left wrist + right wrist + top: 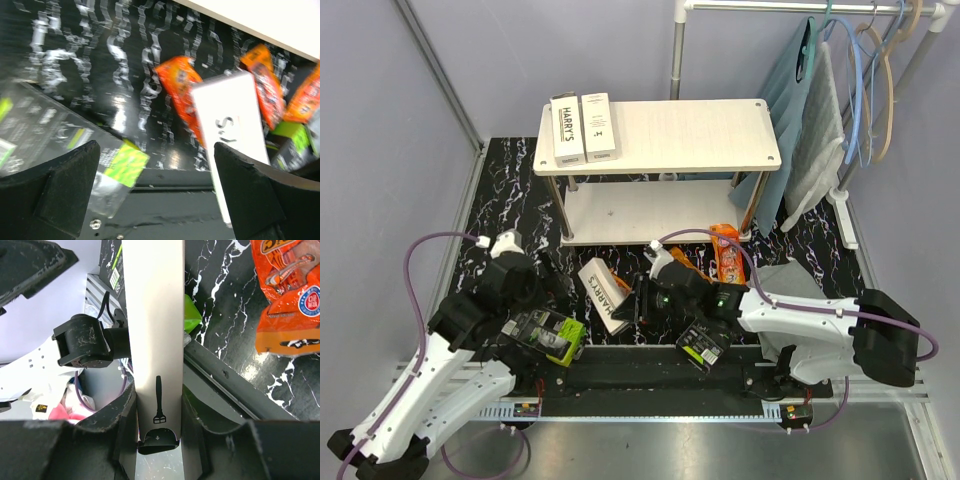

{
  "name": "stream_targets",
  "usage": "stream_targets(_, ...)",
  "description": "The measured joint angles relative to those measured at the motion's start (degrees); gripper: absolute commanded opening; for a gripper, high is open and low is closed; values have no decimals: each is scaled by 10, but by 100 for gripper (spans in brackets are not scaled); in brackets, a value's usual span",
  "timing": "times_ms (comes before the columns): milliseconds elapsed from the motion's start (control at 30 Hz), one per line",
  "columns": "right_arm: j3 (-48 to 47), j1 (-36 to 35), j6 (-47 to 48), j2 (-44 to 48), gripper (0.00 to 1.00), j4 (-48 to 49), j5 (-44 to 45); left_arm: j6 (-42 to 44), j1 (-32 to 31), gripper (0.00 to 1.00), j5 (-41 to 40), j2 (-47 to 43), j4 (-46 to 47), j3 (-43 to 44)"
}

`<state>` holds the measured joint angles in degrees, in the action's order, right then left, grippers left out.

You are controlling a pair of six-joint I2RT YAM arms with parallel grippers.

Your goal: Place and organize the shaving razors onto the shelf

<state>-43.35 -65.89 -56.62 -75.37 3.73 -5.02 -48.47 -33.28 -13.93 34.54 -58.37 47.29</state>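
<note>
Two white Harry's razor boxes (582, 128) lie side by side at the left end of the shelf's top board (700, 135). My right gripper (638, 298) (157, 405) is shut on a third white razor box (604, 295) (155, 340), holding it tilted above the floor in front of the shelf. My left gripper (558, 280) (156, 165) stands open just left of that box (232, 125), with nothing between its fingers. A black-and-lime blister pack (548, 335) (55, 135) lies under the left arm. Another blister pack (703, 345) lies under the right arm. Orange packs (725, 250) (180, 90) (287, 295) lie on the marbled floor.
The shelf's lower board (640, 212) is bare. A clothes rail with hangers and grey-blue cloths (820, 120) stands at the back right. A black rail (650, 365) runs along the near edge between the arm bases. Purple cables loop beside both arms.
</note>
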Motion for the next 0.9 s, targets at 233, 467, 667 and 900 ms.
stream_targets(233, -32, 0, 13, 10, 17, -60, 2, -7, 0, 99, -57, 1, -55, 13)
stream_targets(467, -94, 0, 34, 21, 16, -108, 14, -11, 0, 99, -69, 14, -74, 14)
stream_targets(667, -125, 0, 43, 28, 16, -144, 19, -11, 0, 99, -85, 16, -90, 16)
stream_targets(900, -250, 0, 74, 29, 17, -220, 32, -11, 0, 99, -88, 16, -95, 16)
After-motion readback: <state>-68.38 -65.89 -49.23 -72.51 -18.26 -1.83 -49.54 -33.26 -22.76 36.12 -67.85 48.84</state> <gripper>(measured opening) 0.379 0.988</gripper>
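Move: The right gripper already holds the white Harry's box in the air. The free spot on the top shelf beside the placed boxes lies about 30 cm ahead of it, some 2 cm right and 18 cm up; the nearer placed box is level with that spot, about 5 cm left of the hand. An orange razor bag lies about 9 cm ahead and 12 cm below. From the left gripper that spot is roughly 26 cm ahead, 16 right and 16 up. Keep the right fingers pinched on the end of the white Harry's box and, after a brief near-standstill, lift it almost straight up by about 13 cm, faster at the end, letting its forward side tip up some 10 degrees. Ease the open, empty left gripper about 4 cm to the left, away from where the box hung, rolling its left side up slightly. ##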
